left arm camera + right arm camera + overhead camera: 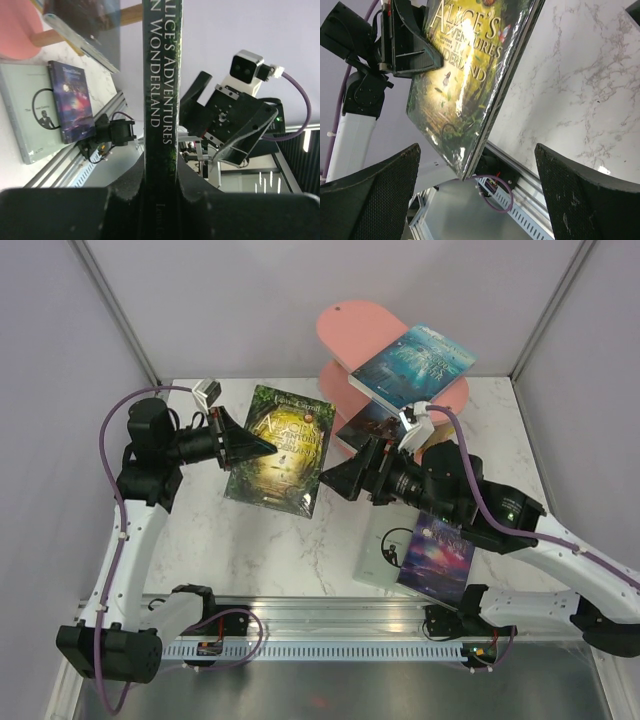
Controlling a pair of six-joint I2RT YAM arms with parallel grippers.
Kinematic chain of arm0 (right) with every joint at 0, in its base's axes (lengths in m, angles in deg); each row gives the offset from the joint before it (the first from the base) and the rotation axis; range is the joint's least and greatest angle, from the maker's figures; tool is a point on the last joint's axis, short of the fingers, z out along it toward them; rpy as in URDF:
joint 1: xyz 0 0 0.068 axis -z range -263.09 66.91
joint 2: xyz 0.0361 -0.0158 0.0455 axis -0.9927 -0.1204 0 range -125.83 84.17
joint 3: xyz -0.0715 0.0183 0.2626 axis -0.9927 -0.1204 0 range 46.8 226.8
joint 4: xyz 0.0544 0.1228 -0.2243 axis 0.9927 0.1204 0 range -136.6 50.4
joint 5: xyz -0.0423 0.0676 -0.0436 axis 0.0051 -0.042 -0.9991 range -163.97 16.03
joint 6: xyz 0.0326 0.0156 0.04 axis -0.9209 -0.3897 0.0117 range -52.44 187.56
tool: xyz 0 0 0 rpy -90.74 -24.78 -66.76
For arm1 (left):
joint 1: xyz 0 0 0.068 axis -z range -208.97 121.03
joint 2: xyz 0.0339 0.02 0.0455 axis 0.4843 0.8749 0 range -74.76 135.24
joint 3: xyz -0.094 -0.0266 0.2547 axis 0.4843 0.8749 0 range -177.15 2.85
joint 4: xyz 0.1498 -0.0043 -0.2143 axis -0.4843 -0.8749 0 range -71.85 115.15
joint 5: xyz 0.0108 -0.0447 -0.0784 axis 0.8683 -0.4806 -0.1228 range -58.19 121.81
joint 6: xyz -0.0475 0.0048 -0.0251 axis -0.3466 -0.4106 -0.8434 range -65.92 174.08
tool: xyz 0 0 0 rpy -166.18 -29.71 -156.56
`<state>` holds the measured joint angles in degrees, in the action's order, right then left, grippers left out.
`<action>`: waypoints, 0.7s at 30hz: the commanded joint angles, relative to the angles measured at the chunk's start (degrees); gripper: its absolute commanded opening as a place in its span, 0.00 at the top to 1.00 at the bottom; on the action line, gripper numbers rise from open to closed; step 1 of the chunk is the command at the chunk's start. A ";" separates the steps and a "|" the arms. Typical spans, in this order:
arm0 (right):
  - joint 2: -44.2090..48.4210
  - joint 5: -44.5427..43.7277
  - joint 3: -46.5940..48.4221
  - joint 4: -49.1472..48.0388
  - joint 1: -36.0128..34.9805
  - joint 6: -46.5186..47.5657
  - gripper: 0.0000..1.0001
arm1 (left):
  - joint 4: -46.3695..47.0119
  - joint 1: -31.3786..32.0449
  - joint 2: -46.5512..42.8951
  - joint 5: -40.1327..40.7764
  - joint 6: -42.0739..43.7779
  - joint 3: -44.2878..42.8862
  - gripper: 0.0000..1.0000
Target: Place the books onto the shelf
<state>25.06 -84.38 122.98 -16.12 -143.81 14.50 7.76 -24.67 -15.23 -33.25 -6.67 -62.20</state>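
My left gripper (pixel 262 448) is shut on the left edge of the green-gold book (pixel 285 445) and holds it above the table. In the left wrist view its spine (pixel 161 100) stands upright between the jaws. My right gripper (pixel 335 478) stands open just right of that book. In the right wrist view the book's corner (pixel 462 170) hangs between the wide fingers (pixel 370 200) without touching them. The pink shelf (pixel 350 325) stands at the back, with a teal-blue book (pixel 412 365) on its top board and a dark book (pixel 365 425) on a lower one.
A purple galaxy book (pixel 437 555) lies on a pale grey-white book (pixel 378 555) at the front right, under my right arm. The metal rail (pixel 330 615) runs along the near edge. Grey walls close in the marble table (pixel 260 540) on three sides.
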 commanded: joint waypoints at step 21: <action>-10.67 10.32 5.91 -18.43 1.49 -1.08 0.54 | 17.12 2.03 -8.90 -10.79 -18.53 4.85 0.98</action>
<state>14.98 -78.44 128.40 -26.77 -142.37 15.22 21.00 -22.81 -22.86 -41.79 -21.38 -57.11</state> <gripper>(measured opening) 0.560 0.211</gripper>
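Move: The left hand already pinches the Alice book by its spine; the book's middle lies about 4 cm to that hand's right and 1 cm back. The open right gripper waits some 14 cm right of the left hand and 6 cm back, about level. From the right hand, the Alice book's middle is about 10 cm left and 5 cm ahead, at about its height. On the table roughly 28 cm below, the pale book lies 14 cm right and 2 cm back, the purple book 25 cm right and 4 cm back. Around the far part of the Alice book's free right edge the right fingers close from wide open to about half, after that hand reaches about 5 cm left, a little forward and up. The left hand keeps its pinch on the spine and brings the book back some 6 cm and up 3 cm, turning it about 10 degrees clockwise. ##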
